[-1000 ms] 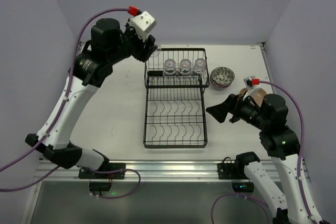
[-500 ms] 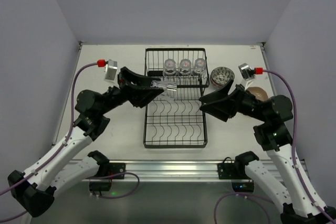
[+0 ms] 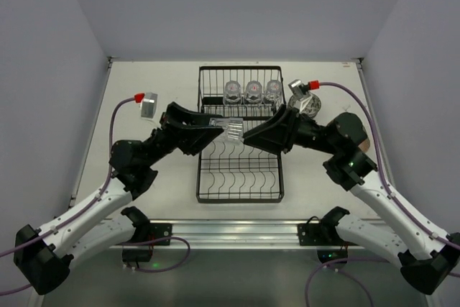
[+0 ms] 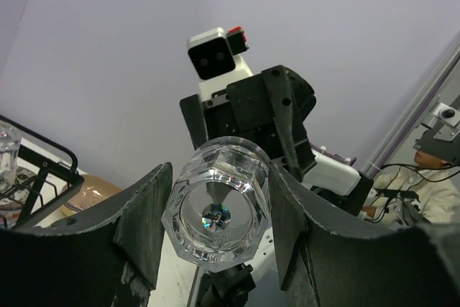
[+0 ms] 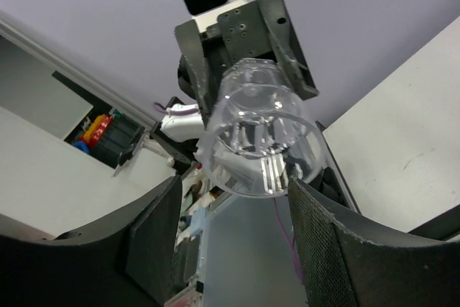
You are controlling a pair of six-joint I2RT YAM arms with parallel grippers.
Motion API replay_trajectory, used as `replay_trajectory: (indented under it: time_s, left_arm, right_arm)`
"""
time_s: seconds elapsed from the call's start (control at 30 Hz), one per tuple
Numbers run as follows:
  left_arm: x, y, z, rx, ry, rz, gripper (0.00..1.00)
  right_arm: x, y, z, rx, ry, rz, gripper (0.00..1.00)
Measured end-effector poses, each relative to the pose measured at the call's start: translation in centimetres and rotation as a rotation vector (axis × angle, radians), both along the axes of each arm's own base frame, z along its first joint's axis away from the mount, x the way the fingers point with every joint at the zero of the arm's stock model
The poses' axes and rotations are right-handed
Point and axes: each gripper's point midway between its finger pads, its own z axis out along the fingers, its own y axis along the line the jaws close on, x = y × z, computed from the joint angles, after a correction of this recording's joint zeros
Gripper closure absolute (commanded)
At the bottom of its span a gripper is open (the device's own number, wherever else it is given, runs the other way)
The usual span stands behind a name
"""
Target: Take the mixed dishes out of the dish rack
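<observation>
Above the black wire dish rack point(image 3: 241, 198), my left gripper point(image 3: 219, 129) is shut on a clear glass cup point(image 3: 233, 131) lying sideways. In the left wrist view the cup point(image 4: 215, 213) shows its base, clamped between both fingers of my left gripper point(image 4: 215, 231). My right gripper point(image 3: 248, 136) faces it from the right, open. In the right wrist view the cup's mouth point(image 5: 259, 138) lies just ahead of the fingertips of my right gripper point(image 5: 233, 199), reaching past the right finger, with a gap on the left. Three more glass cups point(image 3: 253, 91) stand on the rack's upper shelf.
A stack of patterned bowls point(image 3: 310, 106) sits on the table right of the rack, partly hidden by my right wrist. The rack's lower tray point(image 3: 241, 159) holds only its curved dividers. Purple cables loop out from both arms.
The left arm brought the cup from the rack's back left corner to above its middle. The right arm swung in from the right, and its jaws narrowed in front of the cup's mouth.
</observation>
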Motion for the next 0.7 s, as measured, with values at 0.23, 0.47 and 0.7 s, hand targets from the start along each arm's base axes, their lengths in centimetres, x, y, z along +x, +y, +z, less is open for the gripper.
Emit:
replay_trajectory:
  time_s: [0.23,0.47,0.7]
  left_arm:
    - [0.7,0.2,-1.5,-0.008,0.054,0.023,1.00]
    - [0.5,0.4,-2.0,-0.032,0.072,0.015,1.00]
    - [0.7,1.4,-2.6,-0.014,0.094,0.087,0.00]
  right_arm:
    - [-0.5,2.1,1.0,0.001,-0.036,0.033,0.48]
    - [0.7,4.3,0.4,-0.030,-0.039,0.039,1.00]
    - [1.2,4.1,-0.2,-0.070,-0.058,-0.026,1.00]
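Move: The left hand still holds the glass by its base end, the glass's middle about 4 cm to its right, 1 cm back and 1 cm above it. From the open right hand that middle is roughly 6 cm left and 1 cm ahead, about level, mouth towards it. Of the three glasses left in the rack, the leftmost is some 18 cm ahead, 5 cm right and 12 cm below the left hand. The stacked bowls lie about 16 cm ahead, 21 cm right and 30 cm below the right hand. The right fingers take the glass at its mouth, one inside and one outside, and shut on the wall at the rim after the right hand travels about 4.5 cm left and slightly forward. The left hand sinks some 2.5 cm, tipping a little downward, then opens wide to let go of the base end while easing about 1 cm left. ##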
